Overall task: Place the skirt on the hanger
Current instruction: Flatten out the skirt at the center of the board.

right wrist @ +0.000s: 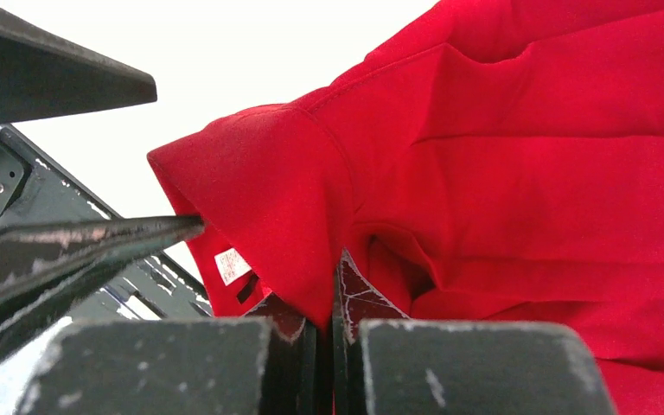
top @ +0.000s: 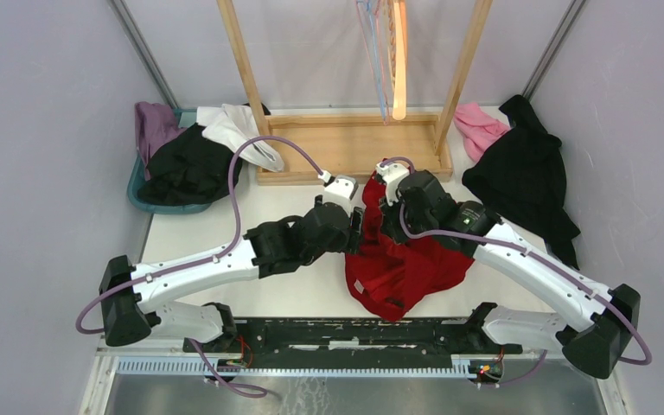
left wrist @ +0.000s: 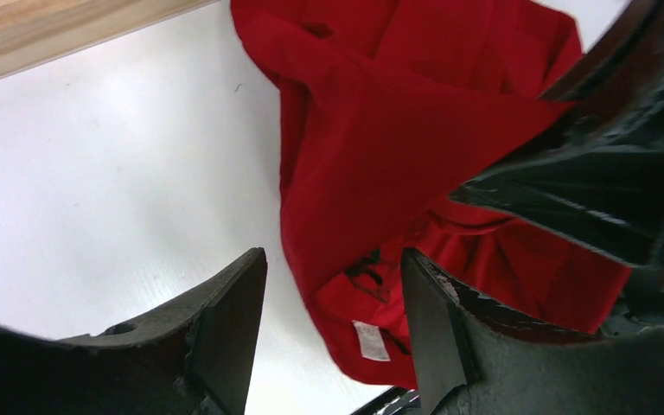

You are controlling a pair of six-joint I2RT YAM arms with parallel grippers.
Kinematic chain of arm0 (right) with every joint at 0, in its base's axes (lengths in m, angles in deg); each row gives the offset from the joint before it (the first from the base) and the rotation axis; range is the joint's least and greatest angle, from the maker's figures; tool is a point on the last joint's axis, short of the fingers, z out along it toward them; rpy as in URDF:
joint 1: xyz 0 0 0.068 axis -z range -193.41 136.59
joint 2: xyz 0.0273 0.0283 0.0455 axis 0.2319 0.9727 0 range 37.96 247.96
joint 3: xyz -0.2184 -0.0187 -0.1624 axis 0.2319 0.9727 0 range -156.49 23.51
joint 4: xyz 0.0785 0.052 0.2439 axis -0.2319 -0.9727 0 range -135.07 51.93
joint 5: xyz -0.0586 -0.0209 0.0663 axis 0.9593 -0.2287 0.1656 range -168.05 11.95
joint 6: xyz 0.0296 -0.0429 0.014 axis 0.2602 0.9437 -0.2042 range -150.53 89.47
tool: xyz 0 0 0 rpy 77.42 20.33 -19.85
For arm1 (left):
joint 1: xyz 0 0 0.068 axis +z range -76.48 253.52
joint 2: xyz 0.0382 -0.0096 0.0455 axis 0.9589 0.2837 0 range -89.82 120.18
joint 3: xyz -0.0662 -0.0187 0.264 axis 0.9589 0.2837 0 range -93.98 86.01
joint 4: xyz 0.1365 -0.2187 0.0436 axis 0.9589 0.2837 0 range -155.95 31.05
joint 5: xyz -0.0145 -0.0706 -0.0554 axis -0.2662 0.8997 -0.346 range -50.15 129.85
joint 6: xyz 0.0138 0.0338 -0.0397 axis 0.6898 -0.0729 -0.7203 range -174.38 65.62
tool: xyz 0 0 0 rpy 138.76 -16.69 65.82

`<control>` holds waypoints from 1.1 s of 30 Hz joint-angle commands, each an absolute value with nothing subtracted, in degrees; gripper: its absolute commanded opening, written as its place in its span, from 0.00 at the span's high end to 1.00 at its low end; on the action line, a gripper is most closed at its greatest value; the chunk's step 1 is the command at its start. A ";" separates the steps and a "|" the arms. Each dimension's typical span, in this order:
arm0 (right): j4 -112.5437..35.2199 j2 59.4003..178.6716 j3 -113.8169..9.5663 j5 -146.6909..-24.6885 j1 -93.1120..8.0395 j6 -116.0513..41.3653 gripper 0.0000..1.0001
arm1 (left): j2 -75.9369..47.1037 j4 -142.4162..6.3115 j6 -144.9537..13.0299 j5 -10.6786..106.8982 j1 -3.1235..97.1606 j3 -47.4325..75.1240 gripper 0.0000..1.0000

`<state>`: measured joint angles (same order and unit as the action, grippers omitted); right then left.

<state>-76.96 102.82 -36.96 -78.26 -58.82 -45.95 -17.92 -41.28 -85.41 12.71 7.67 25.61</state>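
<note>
The red skirt (top: 402, 259) lies crumpled on the white table between both arms. My right gripper (right wrist: 333, 277) is shut on a fold of the skirt (right wrist: 527, 156) near its top edge, and red cloth is pinched between the pads. My left gripper (left wrist: 333, 268) stands open just left of it, with the hem and white label of the skirt (left wrist: 380, 130) showing between its fingers (left wrist: 233, 303). In the top view the left gripper (top: 359, 229) and right gripper (top: 387, 214) sit close together. The hangers (top: 389, 60), blue, pink and orange, hang from the wooden rack at the back.
The rack's wooden base (top: 346, 143) lies just behind the grippers. A teal bin (top: 143, 194) at back left holds black (top: 186, 164), white (top: 233, 130) and purple (top: 151, 121) garments. A pink garment (top: 480, 125) and a black one (top: 523, 173) lie at back right.
</note>
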 commanded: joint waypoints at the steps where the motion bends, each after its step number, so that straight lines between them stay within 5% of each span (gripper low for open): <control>1: -72.84 103.34 -37.27 -79.13 -59.44 -46.91 0.98 | -19.33 -47.06 -84.16 16.10 7.93 25.00 0.34; 18: -72.92 103.80 -37.78 -79.72 -59.73 -46.61 0.98 | -16.62 -41.54 -81.49 7.69 8.01 24.13 0.39; 28: -73.01 102.95 -37.10 -80.74 -59.90 -47.35 0.97 | -14.61 -39.83 -79.71 2.22 8.30 23.59 0.96; 33: -74.06 100.53 -33.52 -81.62 -60.44 -48.71 0.59 | -16.34 -36.49 -82.28 0.89 9.42 25.14 0.97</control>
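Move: Just ahead of the open left fingers, about 1 cm forward, 1 cm right and 2 cm below, is the upper left edge of the red skirt; the skirt's white tag lies some 13 cm back and 12 cm below that hand. The wooden frame's middle is roughly 19 cm straight ahead and 12 cm below. From the right hand, already pinching the skirt, that edge is about 6 cm left, level fore and aft, 2 cm lower. Easing a centimetre to its right and dipping about 2 cm, the left hand brings its open fingers over the skirt's edge, then draws some 3 cm left and 2 cm forward while closing shut to pinch the edge, rolling about 10 degrees. The right hand keeps its pinch, drifting 1 cm left, and only at the end starts opening to release its fold. ##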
